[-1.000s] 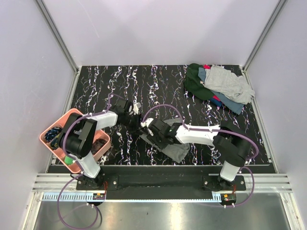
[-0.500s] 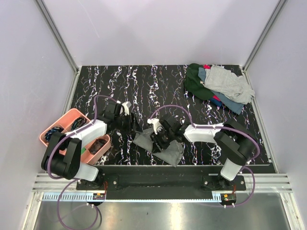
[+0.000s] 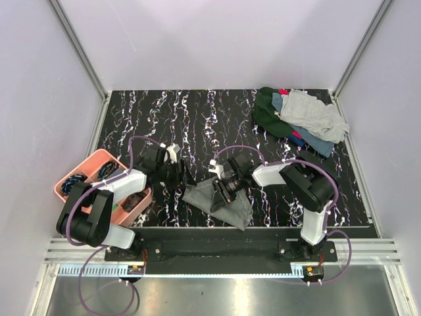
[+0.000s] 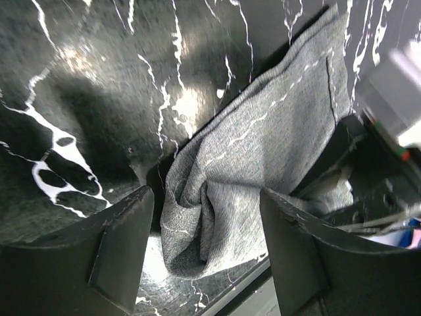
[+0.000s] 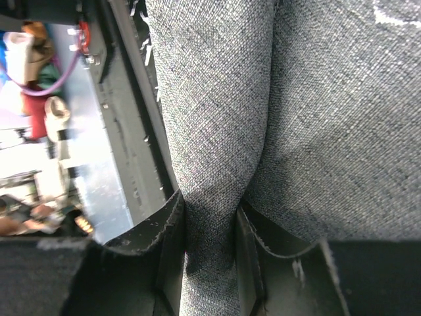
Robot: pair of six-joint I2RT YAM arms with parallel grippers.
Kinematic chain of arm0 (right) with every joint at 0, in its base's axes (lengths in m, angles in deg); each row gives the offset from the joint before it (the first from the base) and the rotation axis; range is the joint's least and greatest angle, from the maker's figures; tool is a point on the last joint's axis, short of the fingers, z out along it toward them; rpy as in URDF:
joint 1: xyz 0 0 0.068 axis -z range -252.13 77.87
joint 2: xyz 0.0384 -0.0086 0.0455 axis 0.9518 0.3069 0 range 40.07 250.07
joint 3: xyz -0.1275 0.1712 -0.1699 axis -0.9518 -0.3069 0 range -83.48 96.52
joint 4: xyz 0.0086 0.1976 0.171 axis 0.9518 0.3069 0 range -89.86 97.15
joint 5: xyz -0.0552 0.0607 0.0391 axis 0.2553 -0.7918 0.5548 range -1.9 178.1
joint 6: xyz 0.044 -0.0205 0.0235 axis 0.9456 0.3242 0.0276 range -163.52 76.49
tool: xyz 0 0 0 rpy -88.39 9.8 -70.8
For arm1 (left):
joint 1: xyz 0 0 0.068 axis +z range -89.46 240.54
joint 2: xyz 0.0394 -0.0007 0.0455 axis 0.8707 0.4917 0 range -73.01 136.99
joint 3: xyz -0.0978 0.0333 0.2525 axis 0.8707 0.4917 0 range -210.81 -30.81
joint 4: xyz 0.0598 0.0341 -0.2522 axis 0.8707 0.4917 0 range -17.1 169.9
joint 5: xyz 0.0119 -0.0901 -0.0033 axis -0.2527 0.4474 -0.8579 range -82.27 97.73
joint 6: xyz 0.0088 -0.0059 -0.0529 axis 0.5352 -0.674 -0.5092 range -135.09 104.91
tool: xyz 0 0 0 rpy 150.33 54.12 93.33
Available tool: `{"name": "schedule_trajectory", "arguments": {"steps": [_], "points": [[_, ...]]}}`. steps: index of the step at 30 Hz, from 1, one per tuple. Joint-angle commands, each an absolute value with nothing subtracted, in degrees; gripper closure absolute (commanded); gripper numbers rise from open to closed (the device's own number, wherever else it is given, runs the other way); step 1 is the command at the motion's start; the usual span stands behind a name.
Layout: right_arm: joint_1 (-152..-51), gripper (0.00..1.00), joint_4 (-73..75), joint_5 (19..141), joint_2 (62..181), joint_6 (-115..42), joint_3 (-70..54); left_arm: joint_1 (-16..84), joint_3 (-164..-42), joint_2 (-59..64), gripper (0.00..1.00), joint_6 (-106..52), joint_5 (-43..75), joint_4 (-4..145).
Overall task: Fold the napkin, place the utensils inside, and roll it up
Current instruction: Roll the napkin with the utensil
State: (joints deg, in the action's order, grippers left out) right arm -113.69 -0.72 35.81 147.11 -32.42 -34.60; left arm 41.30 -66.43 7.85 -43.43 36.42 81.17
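The grey napkin (image 3: 223, 203) lies bunched near the table's front edge, between the two arms. In the left wrist view its rolled end (image 4: 197, 224) sits between the wide-apart fingers of my left gripper (image 4: 207, 247), which stands open and touches nothing. In the top view the left gripper (image 3: 182, 176) is just left of the cloth. My right gripper (image 5: 210, 247) is shut on a pinched fold of the napkin (image 5: 217, 99); in the top view it (image 3: 220, 187) sits over the cloth's upper part. The utensils are hidden in every view.
A pink tray (image 3: 97, 160) with dark items stands at the left edge, beside the left arm. A heap of green, light-grey and blue cloths (image 3: 299, 117) lies at the back right. The table's front rail (image 5: 131, 131) runs close beside the napkin.
My left gripper has opened, let go of the napkin and drawn back to the left. The right gripper has closed tighter on a fold and shifted slightly toward the front; the cloth now lies lower and wider.
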Motion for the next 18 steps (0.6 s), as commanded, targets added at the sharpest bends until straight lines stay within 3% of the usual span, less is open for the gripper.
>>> {"name": "schedule_trajectory", "arguments": {"steps": [1, 9, 18], "points": [[-112.0, 0.64, 1.6, 31.0, 151.5, -32.8, -33.4, 41.1, -65.0, 8.6, 0.32, -43.8, 40.6, 76.5], [-110.1, 0.64, 2.0, 29.1, 155.5, -33.1, -31.3, 39.3, -65.3, 14.3, 0.41, -44.3, 41.9, 76.3], [-109.6, 0.61, 4.2, 31.4, 154.7, -33.9, -29.3, 37.9, -65.8, 16.4, 0.91, -44.0, 42.6, 78.1]]}}
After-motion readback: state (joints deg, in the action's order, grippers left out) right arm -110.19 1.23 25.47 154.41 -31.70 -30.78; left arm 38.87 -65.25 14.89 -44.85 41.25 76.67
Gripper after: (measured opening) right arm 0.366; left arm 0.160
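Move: The napkin's folded left end lies between and just beyond the left hand's open fingers, roughly 2 cm back, 2 cm to the right and 3 cm below. The right gripper is about 8 cm back and 11 cm to the right of the left hand. From the right hand, which already grips the napkin's rolled edge, that end lies some 10 cm to the left and 4 cm ahead, at about the same height. Left hand sinks, back and right, about 4 cm, closing on the napkin's left end; right keeps its pinch. ##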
